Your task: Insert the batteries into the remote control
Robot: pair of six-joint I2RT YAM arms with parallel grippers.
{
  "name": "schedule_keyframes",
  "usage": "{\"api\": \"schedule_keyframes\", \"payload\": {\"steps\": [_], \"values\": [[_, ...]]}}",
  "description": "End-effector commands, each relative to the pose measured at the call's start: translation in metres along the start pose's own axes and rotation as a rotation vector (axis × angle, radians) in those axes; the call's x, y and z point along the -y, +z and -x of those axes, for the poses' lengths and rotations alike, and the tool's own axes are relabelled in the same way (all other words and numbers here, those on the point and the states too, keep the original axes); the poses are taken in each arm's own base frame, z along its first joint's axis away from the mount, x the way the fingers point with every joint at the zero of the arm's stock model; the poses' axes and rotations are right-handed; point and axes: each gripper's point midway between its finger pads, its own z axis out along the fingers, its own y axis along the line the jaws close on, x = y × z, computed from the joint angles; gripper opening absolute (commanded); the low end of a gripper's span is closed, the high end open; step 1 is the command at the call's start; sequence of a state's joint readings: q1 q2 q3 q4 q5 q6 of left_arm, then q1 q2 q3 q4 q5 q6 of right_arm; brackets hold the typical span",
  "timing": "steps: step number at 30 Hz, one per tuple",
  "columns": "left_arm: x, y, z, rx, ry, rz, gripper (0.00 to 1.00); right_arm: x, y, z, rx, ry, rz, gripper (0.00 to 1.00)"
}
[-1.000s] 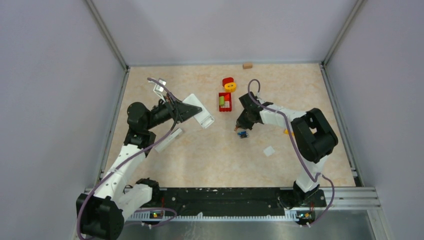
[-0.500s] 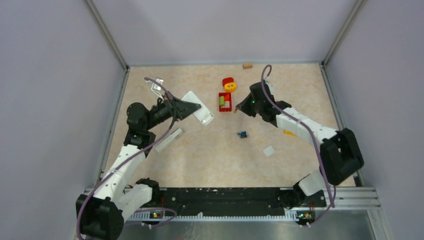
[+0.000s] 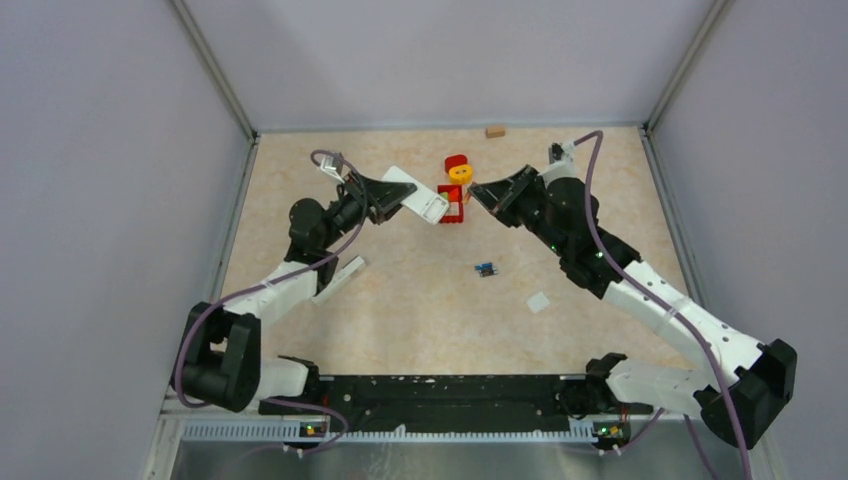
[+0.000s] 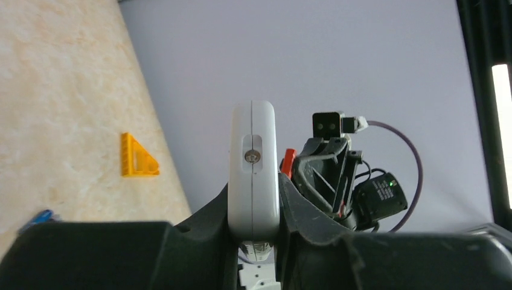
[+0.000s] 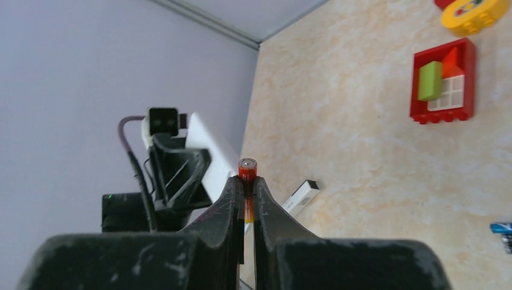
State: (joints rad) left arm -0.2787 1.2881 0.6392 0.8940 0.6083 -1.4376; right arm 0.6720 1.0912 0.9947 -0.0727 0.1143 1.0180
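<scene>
My left gripper (image 3: 388, 196) is shut on the white remote control (image 3: 418, 198) and holds it in the air, its free end pointing right. In the left wrist view the remote (image 4: 253, 163) stands edge-on between the jaws of the gripper (image 4: 253, 202). My right gripper (image 3: 482, 196) faces it from the right, a short gap away, shut on a reddish-brown battery (image 5: 247, 173) whose tip sticks out past the fingertips (image 5: 232, 190). A blue battery (image 3: 486, 268) lies on the table below.
A long white remote-like piece (image 3: 338, 278) lies at the left, a small white flat piece (image 3: 538, 301) at the right. A red tray of blocks (image 3: 452, 205) and a red-yellow toy (image 3: 459, 170) sit behind. A tan block (image 3: 494, 130) is by the back wall, a yellow triangle (image 4: 137, 157) near the right wall.
My right arm rose from beside the blue battery with the reddish-brown battery and swung back toward the centre. My left arm carried the remote toward the back wall and slightly rightward to face it.
</scene>
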Motion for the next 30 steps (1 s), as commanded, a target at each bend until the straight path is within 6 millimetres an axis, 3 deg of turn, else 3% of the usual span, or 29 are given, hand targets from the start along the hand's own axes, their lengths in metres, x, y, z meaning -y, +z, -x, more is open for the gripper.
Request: {"api": "schedule_keyframes", "payload": {"steps": [1, 15, 30], "values": [[0.054, 0.005, 0.002, 0.040, -0.065, -0.217, 0.00, -0.052, -0.013, 0.013, 0.085, -0.055, 0.159, 0.00], [0.061, 0.011, 0.002, 0.082, -0.100, -0.237, 0.00, -0.089, -0.007, -0.002, 0.103, -0.126, 0.176, 0.00], [0.075, 0.006, 0.005, 0.119, -0.146, -0.311, 0.00, -0.076, 0.009, -0.011, 0.168, -0.191, 0.077, 0.00]]}}
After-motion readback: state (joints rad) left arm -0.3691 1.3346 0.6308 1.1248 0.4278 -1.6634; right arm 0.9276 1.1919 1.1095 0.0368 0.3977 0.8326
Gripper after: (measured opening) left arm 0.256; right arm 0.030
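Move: My right hand, still pinching the orange battery, has the open battery compartment of the remote about 7 cm to its left, roughly 2 cm back and 3 cm lower. From that hand the red block box lies some 18 cm ahead, 6 cm left, and the blue batteries about 1 cm ahead, 3 cm right, both some 30 cm below on the table. My left hand holds the remote; the orange battery is about 13 cm to its right, 1 cm back and about level. I carry the battery left about 5 cm and up about 4 cm, easing slightly back first, until it is close over the remote's compartment, my right fingers tilting up some 10 degrees. Meanwhile my left hand lifts the remote about 4 cm and rolls it some 15 degrees, right side up, to present the compartment end. Both grips keep their hold. ##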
